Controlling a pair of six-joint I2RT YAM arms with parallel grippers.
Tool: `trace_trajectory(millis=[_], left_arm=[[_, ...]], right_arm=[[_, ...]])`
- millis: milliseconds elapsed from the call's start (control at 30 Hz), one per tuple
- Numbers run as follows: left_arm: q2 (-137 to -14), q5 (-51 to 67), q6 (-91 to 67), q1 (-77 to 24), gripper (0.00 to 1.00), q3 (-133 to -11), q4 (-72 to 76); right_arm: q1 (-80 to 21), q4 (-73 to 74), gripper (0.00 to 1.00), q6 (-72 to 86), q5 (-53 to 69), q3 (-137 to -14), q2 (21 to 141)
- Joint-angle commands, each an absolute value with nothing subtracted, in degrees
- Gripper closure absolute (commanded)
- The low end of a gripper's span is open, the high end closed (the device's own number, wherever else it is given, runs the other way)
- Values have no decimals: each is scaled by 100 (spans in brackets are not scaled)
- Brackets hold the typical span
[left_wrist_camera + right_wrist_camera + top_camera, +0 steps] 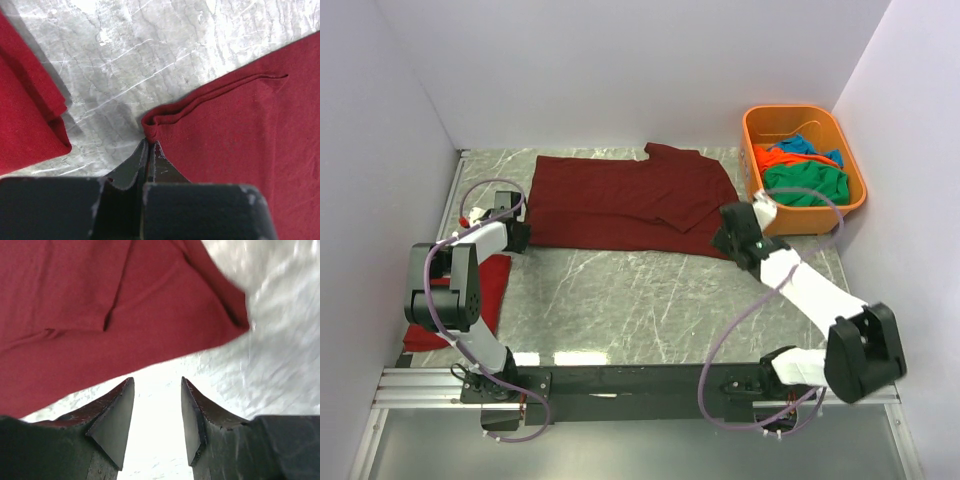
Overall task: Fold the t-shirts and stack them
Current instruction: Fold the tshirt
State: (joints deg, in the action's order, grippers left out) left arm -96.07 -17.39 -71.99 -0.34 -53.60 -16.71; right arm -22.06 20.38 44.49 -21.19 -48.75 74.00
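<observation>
A dark maroon t-shirt [620, 200] lies flat across the back of the table, folded over on itself. My left gripper [520, 238] is at its near left corner. In the left wrist view that gripper [150, 142] is shut, its tips pinching the doubled corner of the maroon cloth [240, 140]. My right gripper [724, 236] is at the shirt's near right corner. Seen from the right wrist, it [157, 382] stands open over bare table, just short of the maroon hem [100, 315], with nothing between its fingers. A folded bright red t-shirt [485, 285] lies by the left arm.
An orange plastic tub [854, 196] stands at the back right, against the right wall. It holds a green t-shirt [805, 185], an orange one [780, 158] and a blue one [810, 147]. White walls close in the table at the back and both sides.
</observation>
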Motion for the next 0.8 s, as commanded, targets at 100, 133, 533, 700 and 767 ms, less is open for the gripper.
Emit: trace_trajectory(millis=[100,133,533,700,767], left_arm=[[-9360,-1714,-7110,-18,99,-5353,-1450],[-9343,-1696,-7110,-18,99,-5344,-1433],[-9475,-1538,-7119,-18,99,-5344,-1292],[-9501,-1556,-7110,-18,99,-5344,-1283],[-9518,-1529,-7119,-18,99,-5352,-1283]], right_arm=[[-1918,1091,48,6170,-1987,-3711,6593],[-1759,1020,48,6205,-1882,-3613,6566],[-141,-351,47,5819,-351,-2953,6996],[-26,-369,47,5766,-308,-3006,7189],[-35,-352,47,5731,-290,-3023,7268]])
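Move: The near right corner of the dark red t-shirt lies about 7 cm to the open right hand's right, 3 cm ahead and some 8 cm below. The tip of the folded-over flap is roughly 10 cm to that hand's left and 11 cm ahead; the orange bin stands about 24 cm to its right and 21 cm ahead. From the left hand, the same corner is some 56 cm to the right and about 3 cm back. Down and to the right, the right hand swings in to the t-shirt's near right corner: first about 3 cm back while sinking, then some 5 cm right and lower still, and lastly a couple of centimetres forward. Its left side rolls up and it turns clockwise, near 30 degrees in all, fingers open and empty. The left hand keeps its pinch on the near left corner, easing roughly a centimetre forward. ##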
